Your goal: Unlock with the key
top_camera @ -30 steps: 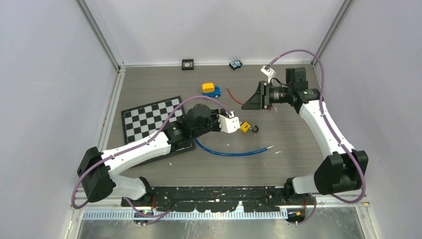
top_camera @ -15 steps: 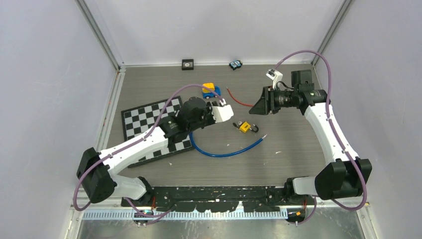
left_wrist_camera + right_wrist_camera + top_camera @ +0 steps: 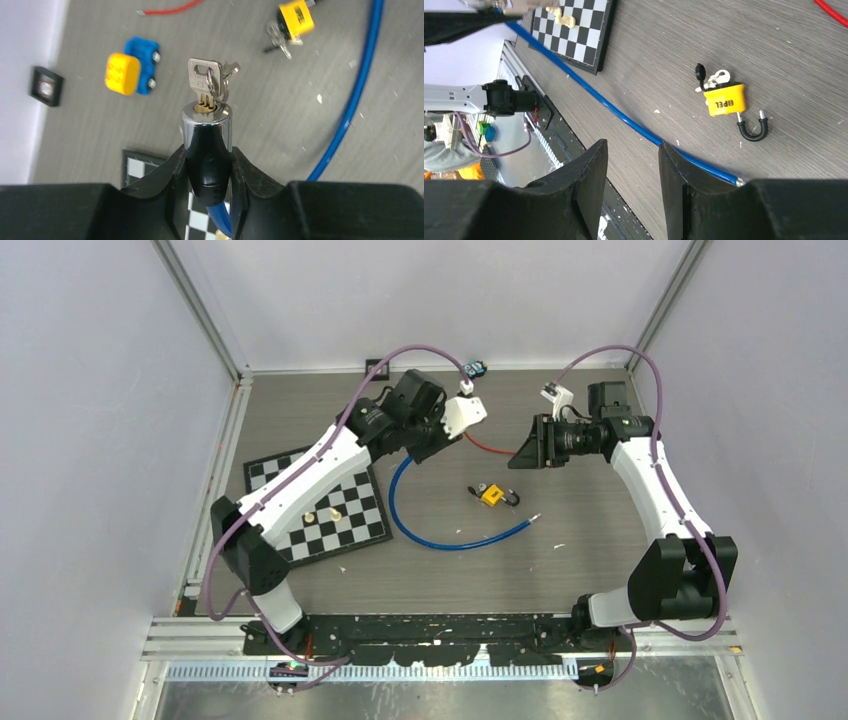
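Note:
A blue cable lock [image 3: 460, 540] curves across the table, its bare metal tip [image 3: 535, 520] lying free. My left gripper [image 3: 420, 450] is raised at the back centre, shut on the cable's black and chrome lock head [image 3: 206, 135]. A silver key [image 3: 204, 79] on a ring stands in the barrel. My right gripper [image 3: 518, 455] hovers to the right, open and empty, fingers [image 3: 594, 165] apart above the table. A yellow padlock [image 3: 491, 495] lies between the arms; its keys [image 3: 714, 79] are in it and its shackle [image 3: 754, 131] is swung out.
A chessboard [image 3: 290, 490] with pale pieces [image 3: 322, 513] lies at the left. A yellow and blue toy car [image 3: 132, 70] sits under the left arm, and a red wire [image 3: 490, 445] lies between the grippers. Small items [image 3: 474, 369] rest by the back wall.
My left arm has lifted and swung toward the back wall with the lock head, dragging the blue cable along. The right gripper shifted slightly right and stayed open. The padlock stayed put.

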### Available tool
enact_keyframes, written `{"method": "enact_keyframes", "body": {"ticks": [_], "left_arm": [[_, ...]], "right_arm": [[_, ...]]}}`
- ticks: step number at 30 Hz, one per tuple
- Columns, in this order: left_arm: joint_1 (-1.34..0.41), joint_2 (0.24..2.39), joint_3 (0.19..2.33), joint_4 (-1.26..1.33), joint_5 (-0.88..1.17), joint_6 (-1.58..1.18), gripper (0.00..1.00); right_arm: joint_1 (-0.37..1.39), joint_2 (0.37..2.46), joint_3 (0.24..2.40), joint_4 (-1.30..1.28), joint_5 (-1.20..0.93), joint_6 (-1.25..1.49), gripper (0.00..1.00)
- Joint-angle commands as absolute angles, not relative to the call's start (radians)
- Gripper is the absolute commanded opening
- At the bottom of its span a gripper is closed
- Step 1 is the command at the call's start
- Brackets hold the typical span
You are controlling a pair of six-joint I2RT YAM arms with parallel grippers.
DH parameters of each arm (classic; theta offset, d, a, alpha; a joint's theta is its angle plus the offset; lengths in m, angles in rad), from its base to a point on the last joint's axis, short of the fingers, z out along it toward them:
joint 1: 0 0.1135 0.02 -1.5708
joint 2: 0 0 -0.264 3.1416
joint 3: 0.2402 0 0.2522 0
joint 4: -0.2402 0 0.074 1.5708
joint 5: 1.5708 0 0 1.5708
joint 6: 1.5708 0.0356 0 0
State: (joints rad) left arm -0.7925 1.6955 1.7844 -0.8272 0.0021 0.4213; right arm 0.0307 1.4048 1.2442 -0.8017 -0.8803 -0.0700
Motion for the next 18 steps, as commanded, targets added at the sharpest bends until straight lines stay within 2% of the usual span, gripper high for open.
{"method": "enact_keyframes", "body": {"ticks": [1, 7, 12, 18], "left_arm": [[-0.779, 1.663, 1.77, -1.001, 0.109, 0.391, 0.0], [-0.666, 1.625, 1.62, -0.887, 0.292, 0.291, 0.0], [-0.583, 1.656, 1.532, -0.771, 0.394, 0.181, 0.0], [-0.571, 1.671, 1.426, -0.576, 0.388, 0.142, 0.0]], "right_arm": [[-0.028, 1.413, 1.23, -0.799, -0.876, -0.108, 0.47], [-0.049, 1.406, 1.238, -0.913, -0.889, -0.292, 0.45], [-0.048, 1.4, 1.231, -0.91, -0.806, -0.306, 0.45], [-0.011, 1.405, 1.185, -0.843, -0.723, -0.279, 0.44]]}}
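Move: The left gripper already holds the blue cable lock's head, key in it. The open table just right of the chessboard lies about 8 cm left, 2 cm back and 25 cm below; the board's middle is some 30 cm left and 1 cm back, the yellow padlock about 10 cm right and 1 cm ahead, the toy truck 20 cm ahead and 6 cm left. From the right hand, that open spot is roughly 20 cm left and 1 cm ahead. Bring the left gripper about 10 cm down towards the open table and some 5 cm left towards the chessboard, easing back at first and then partly forward again, while tipping the fingers some 25 degrees more steeply down; keep the grip on the lock's head. Draw the empty right gripper a few centimetres right and down, away from the left one, fingers still part open. ##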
